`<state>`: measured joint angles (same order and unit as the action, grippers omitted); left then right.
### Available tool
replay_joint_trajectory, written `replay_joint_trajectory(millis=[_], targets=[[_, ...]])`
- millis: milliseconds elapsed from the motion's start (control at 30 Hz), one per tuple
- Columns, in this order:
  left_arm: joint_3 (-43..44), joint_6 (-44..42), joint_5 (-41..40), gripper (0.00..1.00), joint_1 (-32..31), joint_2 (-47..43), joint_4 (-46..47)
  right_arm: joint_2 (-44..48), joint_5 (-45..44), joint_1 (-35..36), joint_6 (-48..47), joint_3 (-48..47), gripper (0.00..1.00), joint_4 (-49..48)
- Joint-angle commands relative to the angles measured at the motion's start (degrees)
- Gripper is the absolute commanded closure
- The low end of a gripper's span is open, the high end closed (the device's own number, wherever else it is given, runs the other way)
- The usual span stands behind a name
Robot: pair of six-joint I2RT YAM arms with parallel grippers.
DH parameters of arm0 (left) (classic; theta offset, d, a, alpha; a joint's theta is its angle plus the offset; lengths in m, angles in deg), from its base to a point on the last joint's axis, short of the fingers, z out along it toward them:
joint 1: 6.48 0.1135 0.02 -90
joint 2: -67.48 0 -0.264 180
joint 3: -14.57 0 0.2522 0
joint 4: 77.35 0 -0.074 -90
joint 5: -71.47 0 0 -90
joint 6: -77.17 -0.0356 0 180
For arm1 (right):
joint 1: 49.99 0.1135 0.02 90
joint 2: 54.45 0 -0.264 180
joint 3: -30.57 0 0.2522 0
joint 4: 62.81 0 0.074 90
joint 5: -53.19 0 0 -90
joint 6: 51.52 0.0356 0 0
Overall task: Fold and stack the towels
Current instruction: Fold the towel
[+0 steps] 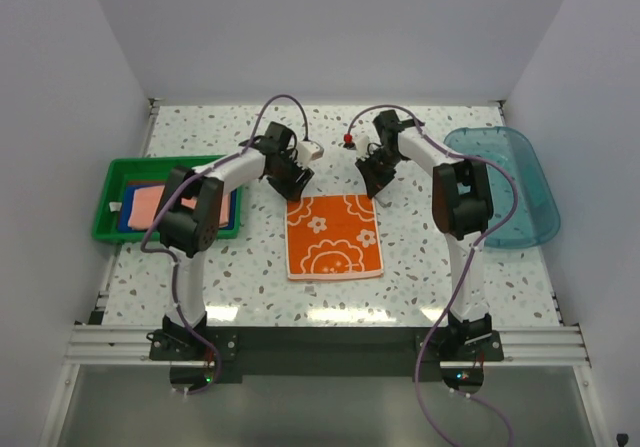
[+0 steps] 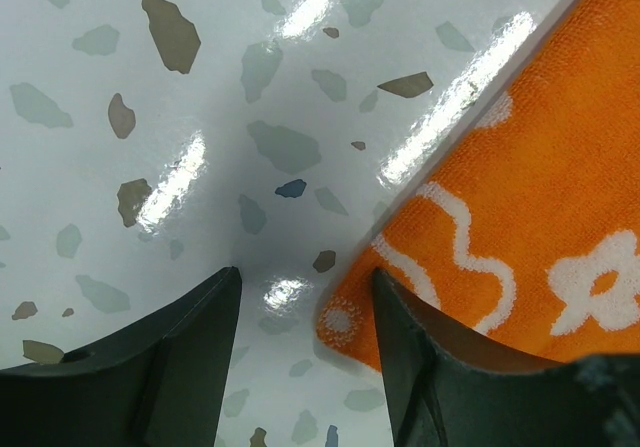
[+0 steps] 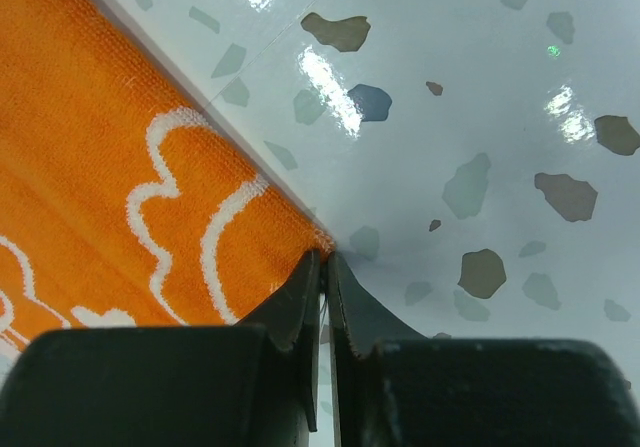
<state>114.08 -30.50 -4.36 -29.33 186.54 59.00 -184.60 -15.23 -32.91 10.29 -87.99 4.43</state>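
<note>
The orange towel (image 1: 334,237) with white flower outlines lies flat in the middle of the table. My left gripper (image 1: 297,189) hangs over its far left corner. In the left wrist view that gripper (image 2: 306,277) is open, with the corner of the towel (image 2: 520,197) lying between the fingers, against the right one. My right gripper (image 1: 375,189) is at the far right corner. The right wrist view shows this gripper (image 3: 326,255) shut, its tips pinching the very corner of the towel (image 3: 120,197). A pink towel (image 1: 150,204) lies on a blue towel (image 1: 128,219) in the green tray.
The green tray (image 1: 108,233) stands at the left edge of the table, beside the left arm. A clear blue tub (image 1: 510,187) sits at the right, next to the right arm. White walls close in the table on three sides.
</note>
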Motion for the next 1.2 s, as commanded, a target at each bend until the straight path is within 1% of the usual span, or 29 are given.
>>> replay_joint_trajectory(millis=[0,133,233,433,567,733,900,933,1000,1033,1100,1167], targets=[[1.43,-1.40,1.91,0.41,0.70,1.61,-2.72,-1.86,-0.31,0.06,-1.43,0.29,0.96,1.46],[1.08,-1.84,2.88,0.43,0.79,1.70,-5.53,-1.34,-2.15,0.06,-1.35,0.90,0.98,0.93],[-0.85,-1.58,2.79,0.41,0.79,-0.32,-4.83,-0.99,-2.69,0.06,-1.08,1.26,0.99,0.41],[-1.03,-1.14,3.14,0.41,0.88,-2.34,-6.06,-0.28,-3.21,0.14,-0.47,1.96,1.00,-0.56],[-1.73,-1.14,3.58,0.45,0.97,-2.96,-6.58,0.07,-3.39,0.14,-0.03,2.48,1.00,-1.09],[-2.70,-0.87,1.91,0.50,0.97,-2.52,-6.67,0.68,-3.92,0.06,0.32,3.54,1.00,-2.06],[-3.05,-0.61,2.96,0.59,0.97,-0.59,-7.20,1.12,-4.80,0.14,0.85,4.07,1.00,-2.85],[-3.22,-0.70,3.23,0.64,0.97,-0.33,-7.11,1.30,-4.80,0.15,1.02,4.16,1.00,-2.93],[-3.84,-0.61,3.32,0.69,0.97,0.37,-6.85,1.47,-4.80,0.15,1.20,4.16,1.00,-3.11],[-3.84,-0.52,3.32,0.78,0.97,0.55,-6.67,1.48,-4.88,0.23,1.38,4.07,1.00,-3.20],[-3.40,-0.61,3.23,0.83,0.97,1.61,-6.85,1.65,-5.41,0.41,1.55,3.90,1.00,-3.29],[-2.70,-0.96,2.70,0.85,0.97,2.39,-7.29,2.26,-5.94,0.50,2.08,3.72,1.00,-3.90]])
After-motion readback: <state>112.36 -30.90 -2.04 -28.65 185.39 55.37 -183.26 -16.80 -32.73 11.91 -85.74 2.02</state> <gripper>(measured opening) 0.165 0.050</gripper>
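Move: The towel's far-left corner lies about 2 cm back and 1 cm to the left of my left hand, roughly 1 cm lower, under my open fingers. The flat orange towel's middle is some 9 cm to the right of that hand and 10 cm back, and the green bin's middle about 30 cm to its left, level with it. My right hand already pinches the far-right corner; from it, the far-left corner is about 20 cm left and 1 cm back. I draw my left hand back about 2 cm, edging slightly left and staying low, so its half-open fingers come over the towel's far-left corner. As it eases to a stop I close them and pinch that corner, the wrist tipping only some 5 degrees. My right hand stays put and keeps its pinch on the far-right corner. ##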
